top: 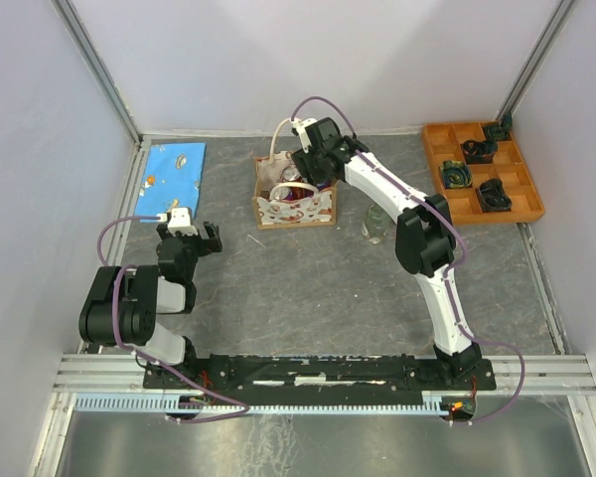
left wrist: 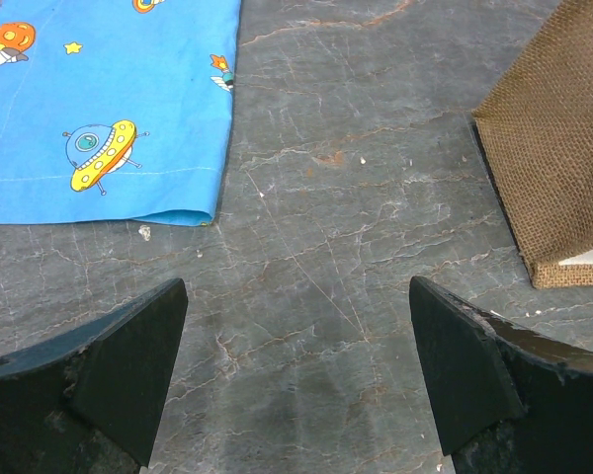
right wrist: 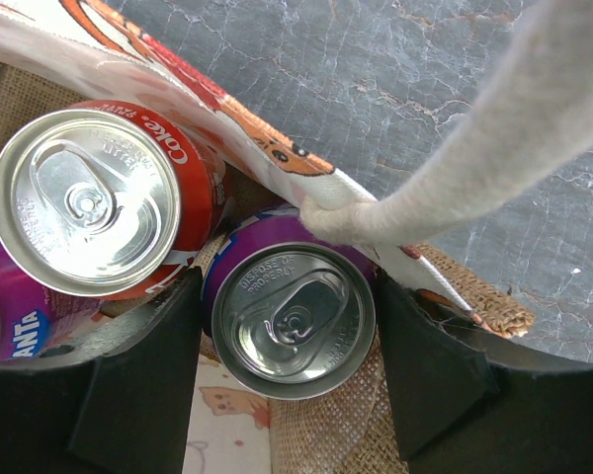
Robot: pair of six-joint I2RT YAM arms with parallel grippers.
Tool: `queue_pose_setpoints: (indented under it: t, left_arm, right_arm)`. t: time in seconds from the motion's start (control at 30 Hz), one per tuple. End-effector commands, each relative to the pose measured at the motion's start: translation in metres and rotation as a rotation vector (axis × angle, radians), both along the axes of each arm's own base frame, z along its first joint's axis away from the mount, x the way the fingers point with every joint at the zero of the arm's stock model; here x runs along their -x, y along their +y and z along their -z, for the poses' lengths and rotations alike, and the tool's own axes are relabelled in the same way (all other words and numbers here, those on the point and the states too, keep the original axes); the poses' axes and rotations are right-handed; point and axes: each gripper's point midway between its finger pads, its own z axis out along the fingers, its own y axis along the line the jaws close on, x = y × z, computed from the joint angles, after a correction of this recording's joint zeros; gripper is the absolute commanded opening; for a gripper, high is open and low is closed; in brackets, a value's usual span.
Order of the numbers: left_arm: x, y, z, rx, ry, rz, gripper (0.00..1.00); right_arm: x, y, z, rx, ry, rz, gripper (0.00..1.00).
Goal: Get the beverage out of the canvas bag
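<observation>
The canvas bag [top: 296, 204] stands at the back middle of the table, with several cans inside. In the right wrist view a purple beverage can [right wrist: 295, 321] sits upright in the bag's corner. My right gripper [right wrist: 289, 296] reaches down into the bag [right wrist: 227, 123], and its black fingers [right wrist: 148, 375] press against both sides of that can. A red Coke can [right wrist: 84, 197] stands beside it, and another purple can [right wrist: 5, 316] shows at the left edge. A cream handle [right wrist: 474, 168] arcs over the gripper. My left gripper [left wrist: 296, 296] hovers open over bare table, left of the bag [left wrist: 558, 148].
A blue cloth with cartoon prints [top: 174, 169] lies at the back left. An orange compartment tray [top: 477, 207] with dark parts sits at the back right. A clear drink bottle [top: 374, 224] stands right of the bag, under the right arm. White walls enclose the table.
</observation>
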Motion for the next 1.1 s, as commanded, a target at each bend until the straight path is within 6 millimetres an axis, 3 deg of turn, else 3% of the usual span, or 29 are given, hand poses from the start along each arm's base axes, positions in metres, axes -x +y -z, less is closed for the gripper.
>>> queue_pose_setpoints:
  t: [0.0,0.27,0.43,0.77,0.87,1.07]
  left_arm:
    - [-0.01,0.002,-0.018,-0.045,-0.063,0.0,0.99]
    - [-0.009,0.002,-0.018,-0.045,-0.063,0.0,0.99]
    - [-0.009,0.002,-0.018,-0.045,-0.063,0.0,0.99]
    - [-0.009,0.002,-0.018,-0.045,-0.063,0.001,0.99]
    - [-0.009,0.002,-0.018,-0.045,-0.063,0.001,0.99]
    - [-0.009,0.002,-0.018,-0.045,-0.062,0.001,0.99]
  right_arm:
    - [-0.004,-0.01,-0.006,0.004,-0.019,0.046,0.0]
    - [-0.015,0.002,-0.112,-0.165,-0.209,0.055,0.0]
    - [-0.011,0.005,-0.171,-0.249,-0.297,0.045,0.0]
    - [0.013,0.005,-0.25,-0.371,-0.409,0.007,0.0]
    - [0.023,-0.001,-0.28,-0.4,-0.478,0.008,0.0]
    - [0.04,-0.037,-0.334,-0.384,-0.643,0.087,0.0]
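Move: The right fingers already grip the purple can at the back right of the canvas bag, its middle about 3 cm below the hand point. The bag's middle lies some 5 cm left and 3 cm back, the red can still inside about 5 cm to the hand's left and level with it. Outside stands the glass bottle, roughly 13 cm right and 9 cm back. From the idle left hand the purple can is about 14 cm ahead and 29 cm right. Keeping its pinch around the upper part of the purple can, the right hand draws it almost straight up out of the canvas bag, creeping through the first centimetre and then rising fast to some 20 cm, with only a slight drift back. On the way the wrist tips the fingers up from their downward slant by nearly 20 degrees and rolls the hand's left side up about as much, while the grip opening stays as it was. ##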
